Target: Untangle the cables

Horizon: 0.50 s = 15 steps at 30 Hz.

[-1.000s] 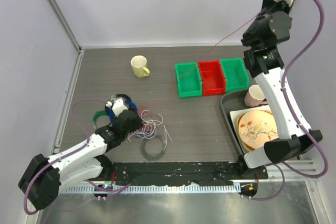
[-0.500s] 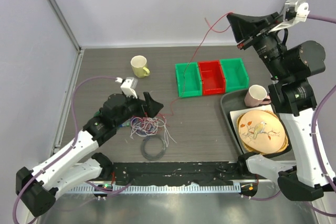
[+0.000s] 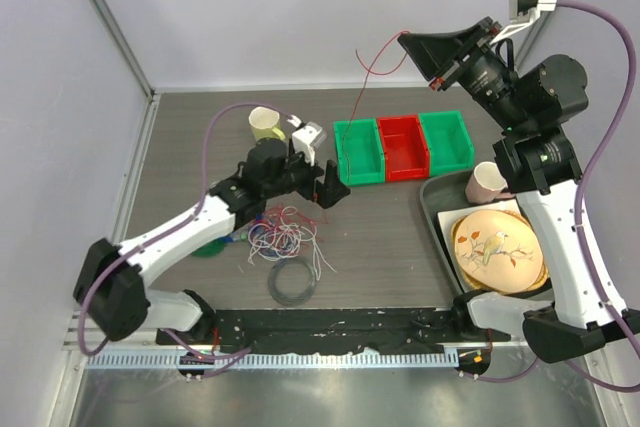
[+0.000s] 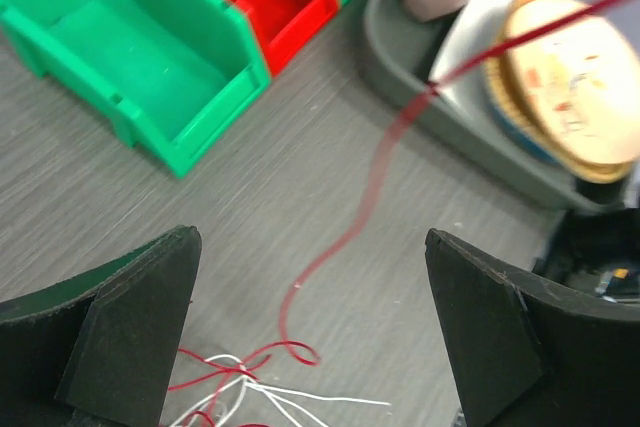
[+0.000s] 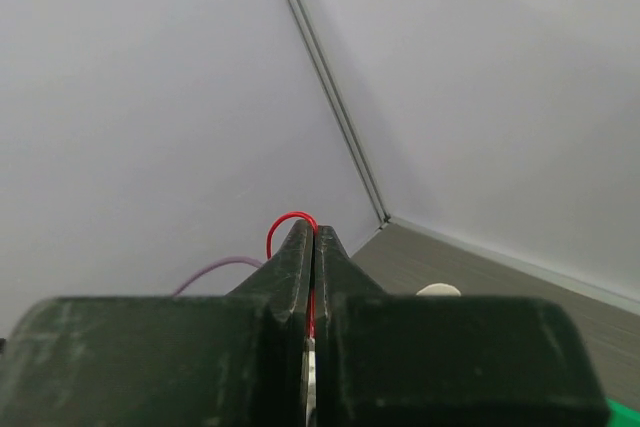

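The cables point(image 3: 285, 232) lie in a loose tangle of white, red and purple threads on the table's front left. One red cable point(image 3: 363, 99) rises from the tangle past the bins to my right gripper point(image 3: 405, 39), which is raised high and shut on it. In the right wrist view the red cable point(image 5: 285, 219) loops out over the pinched fingertips of the right gripper point(image 5: 313, 232). My left gripper point(image 3: 318, 185) hovers open just right of the tangle, holding nothing. The left wrist view has the red cable point(image 4: 375, 182) running between the wide jaws of the left gripper point(image 4: 310, 277), above white strands point(image 4: 300, 392).
A dark grey coil ring point(image 3: 293, 283) lies in front of the tangle and a green ring point(image 3: 208, 247) to its left. A yellow mug point(image 3: 264, 124) stands at the back. Green and red bins point(image 3: 403, 145) sit mid-right. A grey tray point(image 3: 436, 209) holds a plate point(image 3: 497, 249) and a pink mug point(image 3: 486, 183).
My left gripper opened, lifted off the tangle and swung right toward the bins. My right gripper moved left, still pinching the red cable.
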{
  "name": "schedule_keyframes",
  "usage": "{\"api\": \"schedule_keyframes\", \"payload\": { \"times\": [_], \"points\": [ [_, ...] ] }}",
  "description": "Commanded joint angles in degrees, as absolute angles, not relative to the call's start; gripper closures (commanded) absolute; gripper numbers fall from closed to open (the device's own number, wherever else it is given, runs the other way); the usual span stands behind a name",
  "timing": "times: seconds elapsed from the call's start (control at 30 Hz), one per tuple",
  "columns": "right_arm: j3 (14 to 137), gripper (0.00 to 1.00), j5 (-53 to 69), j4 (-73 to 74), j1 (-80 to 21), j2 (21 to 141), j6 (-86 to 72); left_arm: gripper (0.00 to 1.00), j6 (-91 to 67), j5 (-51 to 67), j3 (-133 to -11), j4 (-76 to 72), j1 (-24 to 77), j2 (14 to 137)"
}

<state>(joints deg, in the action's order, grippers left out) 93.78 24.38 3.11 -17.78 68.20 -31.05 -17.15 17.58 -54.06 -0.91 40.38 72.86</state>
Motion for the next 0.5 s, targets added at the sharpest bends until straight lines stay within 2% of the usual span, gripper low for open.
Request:
{"api": "schedule_keyframes", "payload": {
  "times": [0.0,0.1,0.13,0.17,0.2,0.23,0.27,0.3,0.47],
  "points": [
    [98.0,0.99,25.3,0.3,-17.8,66.6,-33.6,0.00,-14.8,10.9,-57.5,-0.2,40.3,81.4],
    [97.9,0.99,25.4,0.3,-17.8,66.1,-33.4,0.02,-17.7,8.8,-58.4,-0.2,40.3,86.5],
    [97.9,0.99,25.1,0.3,-17.8,66.0,-33.3,0.10,-17.7,10.4,-58.9,-0.2,40.3,87.3],
    [98.0,0.99,24.1,0.5,-17.8,65.8,-32.9,0.40,-17.8,12.1,-59.3,-0.2,40.3,87.7],
    [98.0,0.99,23.2,1.0,-17.8,65.5,-31.7,0.56,-18.4,14.3,-59.2,-0.2,40.3,87.6],
    [97.9,0.99,22.2,2.9,-17.8,65.4,-30.6,0.84,-19.8,14.4,-58.9,-0.2,40.3,87.0],
    [97.8,0.99,19.3,3.9,-17.8,65.1,-29.5,0.95,-20.5,14.0,-58.3,-0.3,40.3,85.7],
    [96.6,0.99,17.7,4.8,-17.8,64.7,-28.3,1.00,-21.4,11.9,-57.2,-1.6,40.3,84.2],
    [85.3,0.99,12.6,6.2,-17.8,59.8,-21.5,1.00,-25.3,7.0,-60.5,-1.9,40.2,71.3]
  ]
}}
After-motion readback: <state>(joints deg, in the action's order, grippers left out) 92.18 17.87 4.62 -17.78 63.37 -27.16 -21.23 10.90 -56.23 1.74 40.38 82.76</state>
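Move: The red strand hangs from the right gripper. The stretch to be caught lies about 3 cm ahead of the left hand, 1 cm to its right and 10 cm below it, and some 13 cm left of the right hand and 44 cm below it. From the left hand, the cable tangle sits about 6 cm back and 11 cm left, the near green tray 14 cm ahead and 8 cm right, and the grey coil 17 cm back and 9 cm left, all roughly 20 cm lower. The hanging red strand is caught by the left hand, which drops about 10 cm with wide-open fingers, easing slightly forward and tipping further down, then shuts on the strand and starts back up some 4 cm. The right hand keeps its pinch on the upper end, rising a little and back before shifting about 2.5 cm right. ##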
